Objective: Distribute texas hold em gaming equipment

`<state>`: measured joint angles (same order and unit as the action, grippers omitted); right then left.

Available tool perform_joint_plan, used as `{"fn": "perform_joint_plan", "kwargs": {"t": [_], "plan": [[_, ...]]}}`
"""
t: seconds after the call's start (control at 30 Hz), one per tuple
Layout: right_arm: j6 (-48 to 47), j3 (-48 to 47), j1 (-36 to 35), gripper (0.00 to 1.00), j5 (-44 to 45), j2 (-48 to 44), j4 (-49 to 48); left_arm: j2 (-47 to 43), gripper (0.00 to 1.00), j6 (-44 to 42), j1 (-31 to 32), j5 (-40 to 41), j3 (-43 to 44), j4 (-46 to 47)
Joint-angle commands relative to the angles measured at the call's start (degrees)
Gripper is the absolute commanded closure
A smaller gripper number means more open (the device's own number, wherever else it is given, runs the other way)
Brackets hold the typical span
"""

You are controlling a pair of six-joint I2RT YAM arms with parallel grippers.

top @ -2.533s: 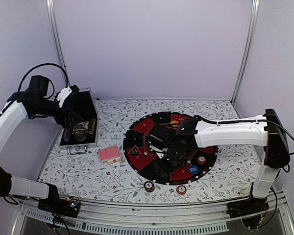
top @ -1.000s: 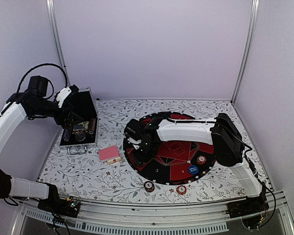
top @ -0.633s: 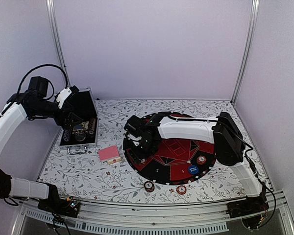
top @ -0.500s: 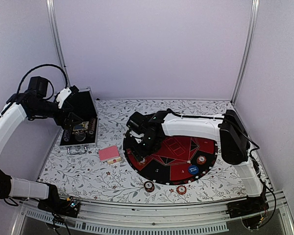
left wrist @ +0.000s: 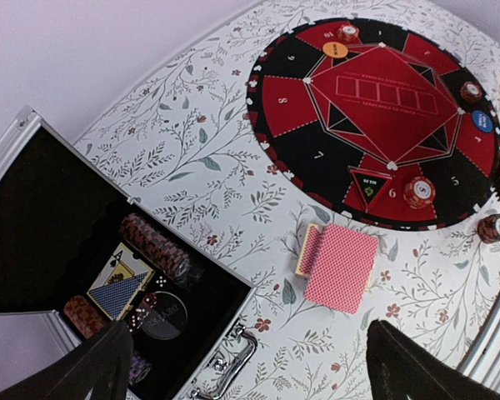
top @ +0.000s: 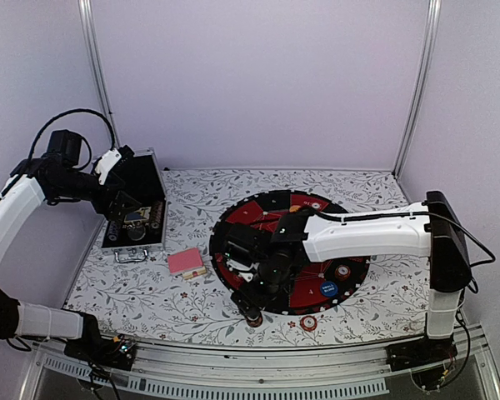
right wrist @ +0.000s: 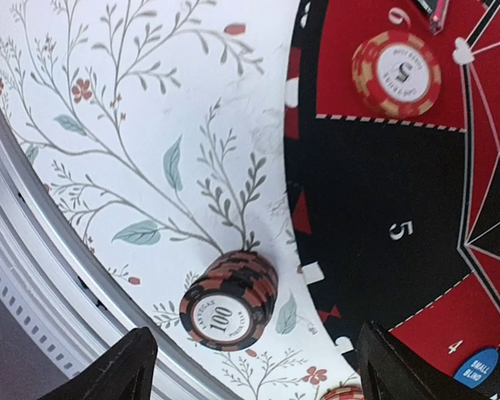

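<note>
My right gripper (right wrist: 258,375) is open and hangs just above a black-and-orange stack of poker chips (right wrist: 231,300) marked 100, which stands on the flowered cloth beside the mat's near edge (top: 252,315). Nothing is between its fingers. A red-and-cream chip (right wrist: 397,72) lies on the mat's section 6. A blue button disc (top: 328,289) and another chip (top: 342,272) lie on the mat's near right. The orange disc (left wrist: 335,49) lies at the mat's far side. The pink-backed cards (left wrist: 340,267) lie left of the mat. My left gripper (top: 121,200) is open over the case, holding nothing.
The big round black-and-red mat (top: 317,208) fills the table's middle. The open silver case (left wrist: 108,267) at the left holds a chip roll, dice and a card box. One more chip (top: 308,322) lies near the front metal rail (right wrist: 33,275).
My right gripper has opened wider and swung from the mat's left edge to its near edge, above the chip stack. A chip now lies on section 6. The left arm has not moved.
</note>
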<state>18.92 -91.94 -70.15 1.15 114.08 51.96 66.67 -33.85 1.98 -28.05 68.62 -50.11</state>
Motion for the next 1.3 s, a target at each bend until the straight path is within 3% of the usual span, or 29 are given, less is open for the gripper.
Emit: {"fn": "perform_joint_plan", "kwargs": {"t": [0.0, 0.67, 1.27], "plan": [[1.73, 1.35, -1.05, 0.13, -2.75, -1.30, 0.06, -0.31, 0.00, 0.57, 0.66, -0.71, 0.27, 0.00], [-0.59, -0.68, -2.35, 0.23, -3.19, 4.63, -1.21, 0.04, 0.00, 0.66, 0.75, -0.60, -1.19, 0.31], [-1.51, -1.84, -2.36, 0.46, -1.48, 6.12, -0.59, -0.23, 0.00, 0.64, 0.75, -0.15, -0.94, 0.30]]}}
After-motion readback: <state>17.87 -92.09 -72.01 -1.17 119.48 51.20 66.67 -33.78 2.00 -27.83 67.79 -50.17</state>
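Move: The tall stack of black 100 chips stands roughly 2 cm back from the right hand, about 1 cm to its left and some 6 cm below. The low red chip pile lies about 13 cm to the right of that stack and 1 cm nearer the base; the chip stack just set down on the mat lies some 13 cm farther out than it and 4 cm to its left. From the left hand, the black stack is about 17 cm back, 30 cm right and 24 cm down. The right fingers come down on either side of the black chip stack's upper part and narrow around it, though a firm grip can't be made out. The hand first slides back about 2 cm, then sinks some 4 cm almost straight down, still pointing at the table, its opening shrinking from nearly wide to about half. ##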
